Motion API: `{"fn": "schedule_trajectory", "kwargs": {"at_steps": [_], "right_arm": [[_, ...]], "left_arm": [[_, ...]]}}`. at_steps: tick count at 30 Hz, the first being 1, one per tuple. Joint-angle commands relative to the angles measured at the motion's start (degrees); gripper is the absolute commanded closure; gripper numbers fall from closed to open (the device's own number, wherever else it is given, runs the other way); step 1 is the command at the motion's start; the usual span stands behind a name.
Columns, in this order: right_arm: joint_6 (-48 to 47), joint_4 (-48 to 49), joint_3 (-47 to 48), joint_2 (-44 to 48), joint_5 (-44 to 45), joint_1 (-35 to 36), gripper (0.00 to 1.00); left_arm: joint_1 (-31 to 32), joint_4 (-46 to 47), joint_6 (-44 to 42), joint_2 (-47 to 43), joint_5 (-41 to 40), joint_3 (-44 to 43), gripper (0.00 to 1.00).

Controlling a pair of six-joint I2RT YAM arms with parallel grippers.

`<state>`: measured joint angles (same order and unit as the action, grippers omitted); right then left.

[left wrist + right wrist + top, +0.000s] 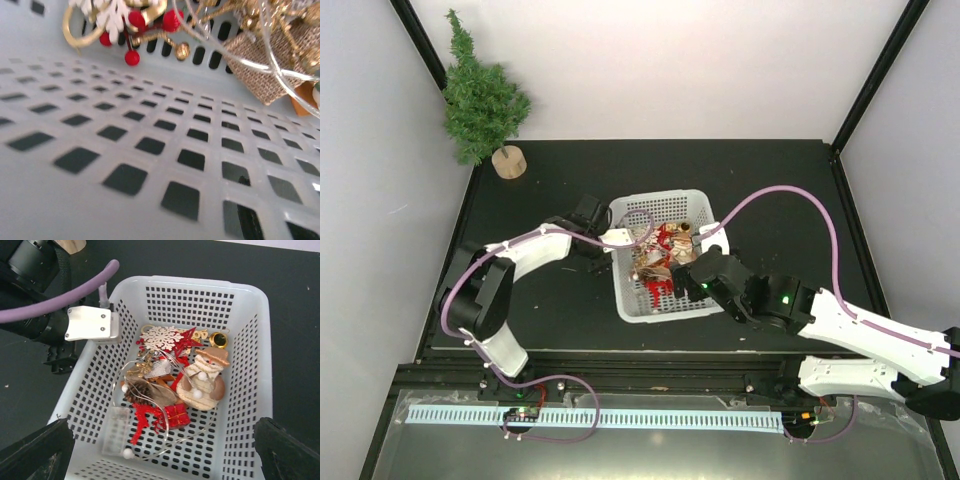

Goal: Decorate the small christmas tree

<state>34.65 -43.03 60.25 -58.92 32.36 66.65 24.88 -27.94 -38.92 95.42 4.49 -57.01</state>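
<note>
The small christmas tree [480, 95] stands on its wooden disc [508, 161] at the table's far left corner, far from both arms. A white basket [660, 196] in the middle holds ornaments: a snowman [204, 380], a white snowflake [161, 337], a red gift box [175, 415], a pine cone [137, 390] and a gold bell [218, 339]. My right gripper [160, 455] hovers open over the basket's right side, holding nothing. My left gripper [612, 238] sits at the basket's left wall. Its own view shows the perforated basket [150, 125], red berries [132, 57] and burlap [260, 65], no fingers.
A thin wire light string with a clear battery box [116, 430] loops over the ornaments. The left arm's purple cable [75, 295] and white wrist block [92, 324] overhang the basket's left rim. Black frame posts and white walls enclose the table.
</note>
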Motion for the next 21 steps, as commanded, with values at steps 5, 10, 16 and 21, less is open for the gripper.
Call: {"fn": "schedule_trajectory", "kwargs": {"at_steps": [5, 10, 16, 21], "right_arm": [[0.24, -0.44, -0.68, -0.30, 2.01, -1.20, 0.01], [1.34, -0.94, -1.01, 1.05, 3.46, -3.18, 0.01], [4.16, -1.40, -3.46, 7.13, 4.71, -7.61, 0.01], [5.16, -1.52, -5.09, 9.49, 2.50, -13.43, 0.02]], "left_arm": [[8.39, 7.99, -5.95, 4.33, -1.21, -4.57, 0.18], [13.78, 8.76, -7.56, 7.75, -2.28, -7.12, 0.18], [19.96, 12.65, -11.73, 9.72, -5.03, -6.53, 0.17], [24.26, 15.36, -14.51, 10.34, -6.51, -7.07, 0.15]]}}
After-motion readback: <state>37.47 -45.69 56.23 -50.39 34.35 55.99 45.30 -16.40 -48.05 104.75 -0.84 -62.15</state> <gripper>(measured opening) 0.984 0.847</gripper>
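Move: The basket's middle lies about 16 cm to the right of the left hand and roughly level with it front to back, the hand being low outside its left wall. Inside, the snowflake is some 10 cm right and 5 ahead, the red gift 15 right and 6 back. The tree's wooden foot stands some 25 cm ahead and 23 left. From the high right hand, the basket's middle is about 12 cm ahead, 9 left and 21 below. Left fingers, still open, push the basket's left wall some 14 cm right; right hand shifts 7 cm right. ##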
